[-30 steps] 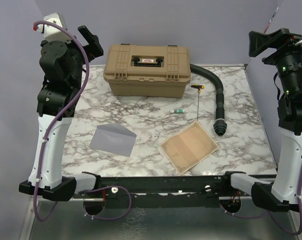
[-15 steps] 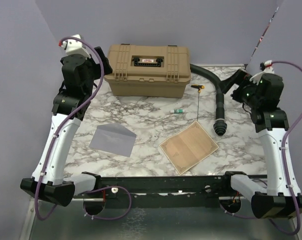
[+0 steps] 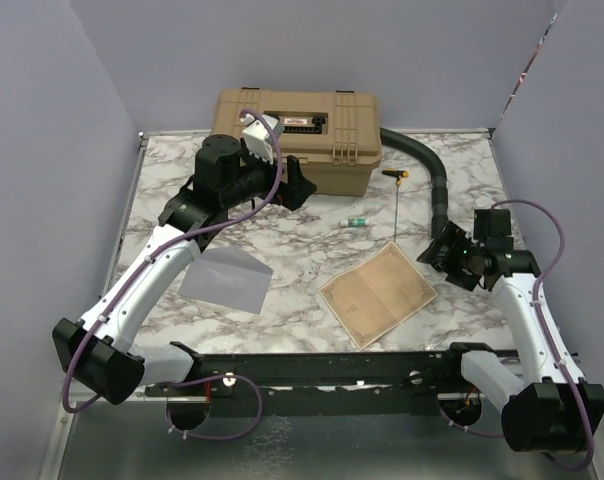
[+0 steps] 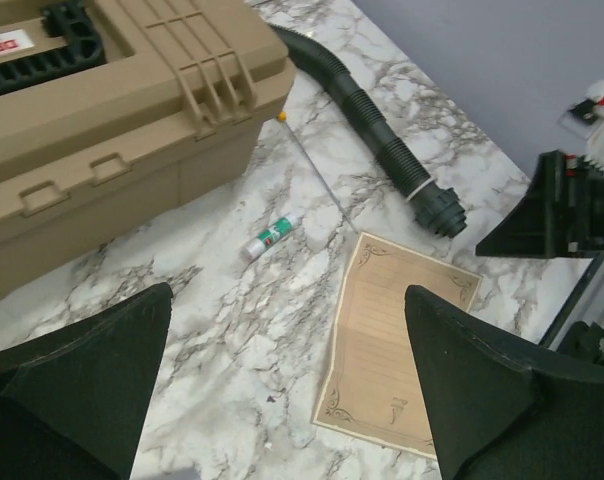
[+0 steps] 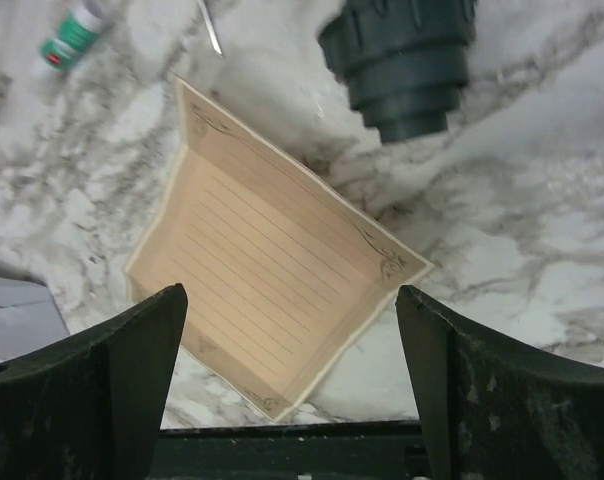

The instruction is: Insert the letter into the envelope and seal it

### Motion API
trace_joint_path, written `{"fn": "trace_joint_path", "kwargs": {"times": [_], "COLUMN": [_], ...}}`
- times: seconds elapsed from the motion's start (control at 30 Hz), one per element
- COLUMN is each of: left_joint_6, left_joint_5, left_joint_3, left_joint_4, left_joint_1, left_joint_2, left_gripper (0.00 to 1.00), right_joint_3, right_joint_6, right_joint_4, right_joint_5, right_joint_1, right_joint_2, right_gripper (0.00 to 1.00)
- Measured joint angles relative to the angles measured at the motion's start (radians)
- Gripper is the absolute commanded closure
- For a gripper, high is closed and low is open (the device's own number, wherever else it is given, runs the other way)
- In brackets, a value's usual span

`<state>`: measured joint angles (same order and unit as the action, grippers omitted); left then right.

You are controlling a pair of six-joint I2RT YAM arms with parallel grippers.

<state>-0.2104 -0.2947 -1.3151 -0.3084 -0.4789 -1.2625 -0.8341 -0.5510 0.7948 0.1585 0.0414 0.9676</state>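
The letter (image 3: 377, 293), a tan lined sheet with a paler border, lies flat on the marble table right of centre near the front edge. The grey envelope (image 3: 227, 280) lies flat to its left, its far corner under my left forearm. My left gripper (image 3: 296, 186) hovers open in front of the tan case, above the table and well back from both papers; its wrist view looks down on the letter (image 4: 392, 360) between empty fingers (image 4: 102, 380). My right gripper (image 3: 444, 254) hangs open just right of the letter, the letter (image 5: 272, 290) showing below its empty jaws.
A tan hard case (image 3: 294, 135) stands at the back centre. A black ribbed hose (image 3: 437, 195) curves from behind it down to beside the letter. A small glue stick (image 3: 355, 221) and a thin yellow-handled tool (image 3: 395, 205) lie between case and letter. A black rail (image 3: 322, 365) borders the front edge.
Both arms have swung down from upright. The left arm reached forward to in front of the case; the right arm dropped beside the letter. Both grippers stayed open.
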Motion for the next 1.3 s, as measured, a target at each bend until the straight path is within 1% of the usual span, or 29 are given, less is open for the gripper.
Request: {"fn": "trace_joint_path", "kwargs": {"times": [0.1,0.27,0.5,0.63,0.77,0.83,0.9,0.93,1.03,1.07,1.1,1.17,1.2,1.23,1.3], "left_joint_6": [0.011,0.012,0.01,0.005,-0.006,-0.01,-0.014,-0.015,-0.021,-0.024,-0.028,-0.034,-0.038,-0.04,-0.05], "left_joint_5": [-0.032,-0.034,-0.034,-0.034,-0.034,-0.034,-0.034,-0.035,-0.035,-0.035,-0.037,-0.038,-0.039,-0.039,-0.04], "left_joint_3": [0.0,0.0,0.0,0.0,0.0,-0.001,-0.002,-0.003,-0.003,-0.003,-0.003,-0.006,-0.009,-0.011,-0.018], "left_joint_4": [0.023,0.048,0.064,0.073,0.086,0.09,0.091,0.091,0.091,0.091,0.092,0.095,0.1,0.103,0.109], "left_joint_1": [-0.033,-0.058,-0.084,-0.087,-0.087,-0.089,-0.092,-0.093,-0.094,-0.094,-0.094,-0.096,-0.097,-0.098,-0.099], "left_joint_2": [-0.008,-0.024,-0.033,-0.034,-0.044,-0.058,-0.072,-0.08,-0.091,-0.092,-0.092,-0.092,-0.092,-0.092,-0.093], "left_gripper": [0.01,0.01,0.01,0.01,0.01,0.01,0.01,0.01,0.01,0.01,0.01,0.01,0.01,0.01,0.01], "right_joint_3": [0.069,0.079,0.213,0.259,0.278,0.286,0.293,0.297,0.317,0.327,0.337,0.354,0.364,0.373,0.383], "right_joint_6": [-0.021,-0.09,-0.141,-0.117,-0.081,-0.07,-0.062,-0.058,-0.041,-0.035,-0.029,-0.018,-0.014,-0.011,-0.01], "right_joint_4": [0.027,0.026,-0.09,-0.158,-0.227,-0.267,-0.303,-0.32,-0.381,-0.405,-0.429,-0.477,-0.506,-0.532,-0.57], "right_joint_5": [-0.017,-0.054,-0.057,-0.052,-0.008,0.026,0.059,0.072,0.112,0.128,0.147,0.183,0.206,0.227,0.263], "right_joint_1": [0.0,0.0,0.0,0.0,0.0,0.0,0.0,0.0,0.0,0.0,0.0,0.0,0.0,0.0,0.0], "right_joint_2": [-0.013,-0.003,0.092,0.098,0.113,0.136,0.166,0.181,0.21,0.211,0.21,0.207,0.203,0.199,0.189], "right_gripper": [0.12,0.12,0.12,0.12,0.14,0.19,0.27,0.34,0.46,0.51,0.6,0.86,0.97,0.99,0.99]}}
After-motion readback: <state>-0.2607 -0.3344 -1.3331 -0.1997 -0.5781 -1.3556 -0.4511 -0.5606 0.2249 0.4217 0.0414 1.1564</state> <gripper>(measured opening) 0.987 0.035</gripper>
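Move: The letter's middle lies about 9 cm to the right hand's left, 2 cm back and 12 cm below. Its right-hand corner is almost under the fingers. The black hose's open end is some 8 cm ahead, 2 cm right; the screwdriver's middle some 17 cm ahead, 6 cm left; the glue stick roughly 13 cm ahead, 14 cm left. From the left hand, the letter is around 17 cm right, 11 cm back and 31 cm below. Bring the open right gripper down about 10 cm, easing back some 3 cm, onto the letter's right-hand corner. Then sweep left and forward, shutting the fingers to pinch that corner, turning about 15 degrees counter-clockwise and lifting slightly at the end. Meanwhile let the high, open left gripper drift about 5 cm right, towards the letter. ##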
